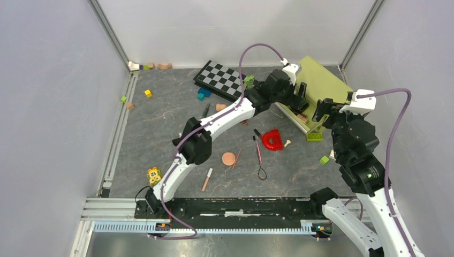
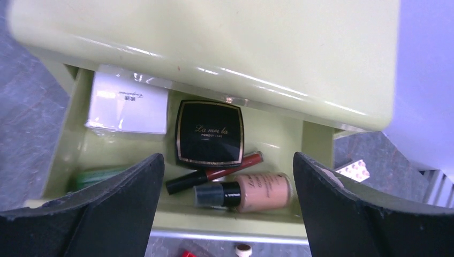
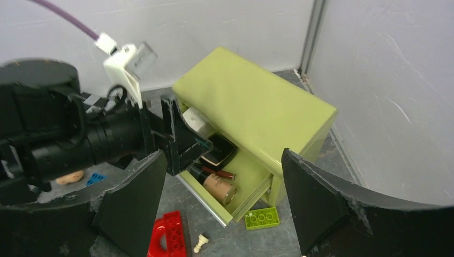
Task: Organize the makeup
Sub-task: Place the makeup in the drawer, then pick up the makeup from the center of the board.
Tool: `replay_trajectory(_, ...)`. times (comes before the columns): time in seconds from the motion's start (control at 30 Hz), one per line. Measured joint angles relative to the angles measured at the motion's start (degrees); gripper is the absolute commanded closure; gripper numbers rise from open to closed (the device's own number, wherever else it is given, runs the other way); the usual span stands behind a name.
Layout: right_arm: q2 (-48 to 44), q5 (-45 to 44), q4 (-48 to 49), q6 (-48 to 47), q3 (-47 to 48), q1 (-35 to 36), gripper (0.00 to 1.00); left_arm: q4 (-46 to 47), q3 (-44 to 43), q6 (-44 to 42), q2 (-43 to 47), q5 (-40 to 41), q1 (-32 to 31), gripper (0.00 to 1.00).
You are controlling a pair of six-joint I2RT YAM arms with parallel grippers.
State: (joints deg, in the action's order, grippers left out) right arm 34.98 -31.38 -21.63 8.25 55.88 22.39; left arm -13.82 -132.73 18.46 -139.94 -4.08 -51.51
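A green cabinet (image 1: 321, 80) stands at the back right with its drawer (image 2: 214, 217) pulled out. In the drawer lie a dark compact (image 2: 210, 133), a red lip gloss (image 2: 214, 173), a tan bottle (image 2: 251, 191) on its side and a white box (image 2: 127, 104). My left gripper (image 2: 227, 160) hangs open just over the drawer, holding nothing. My right gripper (image 3: 224, 155) is open above the drawer's near right corner. On the table lie a peach puff (image 1: 228, 158), a pink pencil (image 1: 259, 151), a wooden pencil (image 1: 206, 179) and a black brush (image 1: 205, 111).
A red horseshoe piece (image 1: 272, 139) and a chess pawn (image 3: 201, 243) lie in front of the drawer. A green brick (image 3: 261, 218) sits by the cabinet's corner. A checkerboard (image 1: 222, 79) lies at the back, with small toy bricks scattered along the left wall.
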Motion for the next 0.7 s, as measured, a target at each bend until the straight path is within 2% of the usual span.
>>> replay_trajectory(0.17, 3.0, 4.9, -0.4, -1.0, 2.1, 0.0, 0.11, -4.8, 3.6, -0.6, 9.4, 2.6, 0.4, 0.03)
replay_trajectory(0.27, 4.5, 8.5, -0.4, -1.3, 2.9, 0.0, 0.1, -6.7, 11.5, -0.5, 19.2, 5.6, 1.4, 0.02)
replay_trajectory(0.37, 6.9, 13.3, -0.3, -1.7, 3.4, 0.0, 0.11, -7.1, 24.9, 0.7, 32.1, 7.2, 5.2, 0.02)
replay_trajectory(0.5, 11.3, 19.5, -0.2, -1.6, 3.4, 0.0, 0.11, -7.6, 41.0, 3.7, 46.1, 9.6, 14.3, 0.02)
replay_trajectory(0.6, 15.6, 23.5, 0.8, -1.1, 2.6, 0.4, 0.12, -9.2, 51.7, 5.2, 53.6, 11.7, 20.8, 0.01)
replay_trajectory(0.7, 19.3, 25.3, 1.3, -0.5, 0.8, 2.3, 0.12, -10.6, 61.3, 5.8, 58.9, 12.6, 24.2, 0.01)
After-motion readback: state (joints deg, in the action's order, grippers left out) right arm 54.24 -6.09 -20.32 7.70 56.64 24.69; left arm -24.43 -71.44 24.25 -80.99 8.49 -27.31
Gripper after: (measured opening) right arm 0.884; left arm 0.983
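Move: My left hand hangs open over the drawer, with the black powder compact about 12 cm below, 5 ahead and 2 to its right. The black brush lies some 47 cm to its left, 6 back and 18 below; the thin pencil about 40 left, 7 back. From my right hand the red-black lip gloss is roughly 30 cm left, 16 ahead and 35 below, the blue brick 28 left, 20 ahead, and the red toy 15 left, 6 ahead. Fingers wide open and empty, my left hand lifts clear of the drawer about 11 cm, sweeps some 37 cm left and sinks again towards the brush and pencil, turning counter-clockwise and tipping further down. My open right hand swings in from beside the cabinet, left about 12 cm, down and a little forward, towards the lip gloss, also turning counter-clockwise and tipping down. ##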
